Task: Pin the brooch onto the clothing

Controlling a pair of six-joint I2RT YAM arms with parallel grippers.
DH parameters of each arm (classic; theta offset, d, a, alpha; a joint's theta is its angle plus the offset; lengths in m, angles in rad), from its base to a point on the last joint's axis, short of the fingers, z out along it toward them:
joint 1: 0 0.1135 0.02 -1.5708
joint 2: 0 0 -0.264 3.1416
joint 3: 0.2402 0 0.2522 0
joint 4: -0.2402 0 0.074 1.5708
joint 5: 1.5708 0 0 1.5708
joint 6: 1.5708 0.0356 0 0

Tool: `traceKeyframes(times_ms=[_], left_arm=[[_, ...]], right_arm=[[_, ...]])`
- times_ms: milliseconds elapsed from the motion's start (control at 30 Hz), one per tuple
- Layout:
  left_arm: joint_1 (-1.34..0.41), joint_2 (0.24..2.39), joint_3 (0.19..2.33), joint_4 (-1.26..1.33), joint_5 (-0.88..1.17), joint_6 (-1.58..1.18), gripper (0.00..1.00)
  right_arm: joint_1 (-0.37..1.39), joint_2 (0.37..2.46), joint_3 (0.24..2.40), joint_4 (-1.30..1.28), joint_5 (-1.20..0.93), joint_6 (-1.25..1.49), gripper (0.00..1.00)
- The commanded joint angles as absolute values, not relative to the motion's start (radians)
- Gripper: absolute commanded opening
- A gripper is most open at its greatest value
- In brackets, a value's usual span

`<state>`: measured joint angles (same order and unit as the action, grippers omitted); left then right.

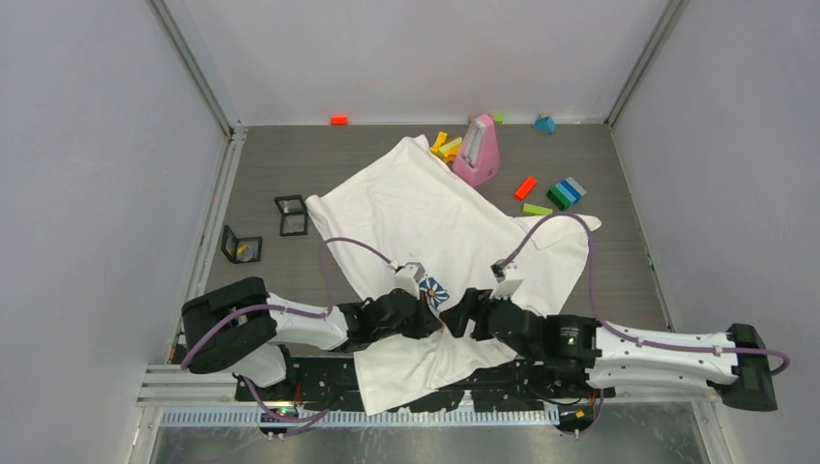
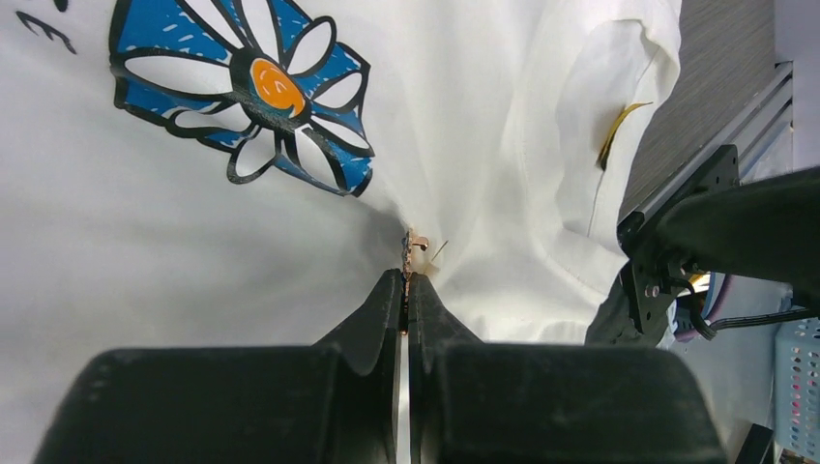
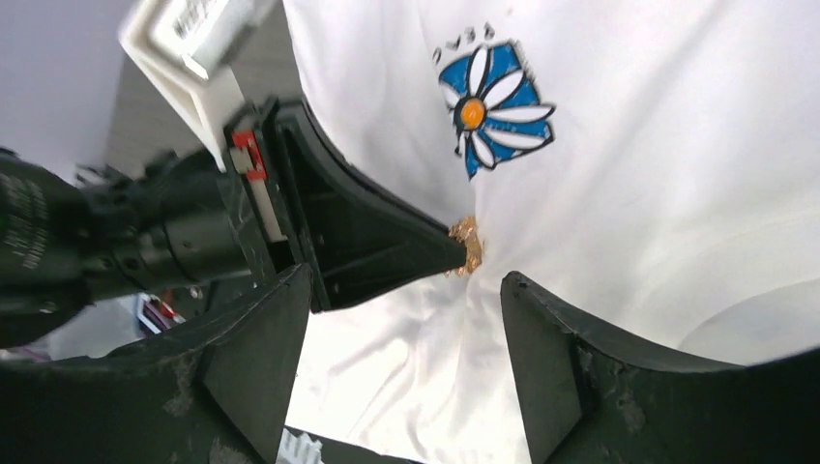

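Note:
The clothing (image 1: 454,227), a white T-shirt with a blue daisy print (image 2: 261,92), lies spread over the middle of the table. My left gripper (image 2: 406,278) is shut on the brooch (image 2: 416,244), a small gold piece held edge-on at its fingertips and pressed against puckered fabric just below the print. In the right wrist view the brooch (image 3: 469,246) shows at the tip of the left gripper's black finger (image 3: 387,242). My right gripper (image 3: 406,282) stands open just beside it over the clothing (image 3: 658,174), with only cloth between its fingers. From above, both grippers meet near the shirt's lower middle (image 1: 447,311).
A pink upright object (image 1: 477,152) stands at the shirt's far edge, with yellow blocks (image 1: 447,147) beside it. Coloured blocks (image 1: 564,191) lie at the back right. Two small black frames (image 1: 290,215) (image 1: 241,246) sit left of the shirt. Walls enclose three sides.

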<state>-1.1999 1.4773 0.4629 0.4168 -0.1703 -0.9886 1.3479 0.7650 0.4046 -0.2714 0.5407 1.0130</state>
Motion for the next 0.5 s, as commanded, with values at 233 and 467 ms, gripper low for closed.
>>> traceKeyframes(times_ms=[233,467], left_arm=[[-1.178,1.463,0.415,0.599,-0.087,-0.942,0.00],[-1.139,1.435,0.416,0.592,-0.006,-0.898,0.00]], right_arm=[[1.171,0.443,0.263,-0.352,0.462,0.973,0.66],[1.170,0.572,0.210,-0.141,0.339,0.913,0.51]])
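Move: The brooch is pinched at the left fingertips, about 1 cm to the right of that hand point. From the empty right hand it lies some 3 cm left, 1 cm ahead and 7 cm below. The daisy print is about 8 cm ahead of the right hand and 4 cm to its left, some 9 cm down; the collar label lies roughly 12 cm to its right, 2 cm ahead and as low as the print. Swing the open right gripper about 5 cm to the right, clear of the brooch, rising a little at first, then sink some 6 cm towards the white cloth on the brooch's right. Draw its fingers partly together on the way, still open and touching nothing. Keep the left gripper's pinch on the brooch almost in place. ##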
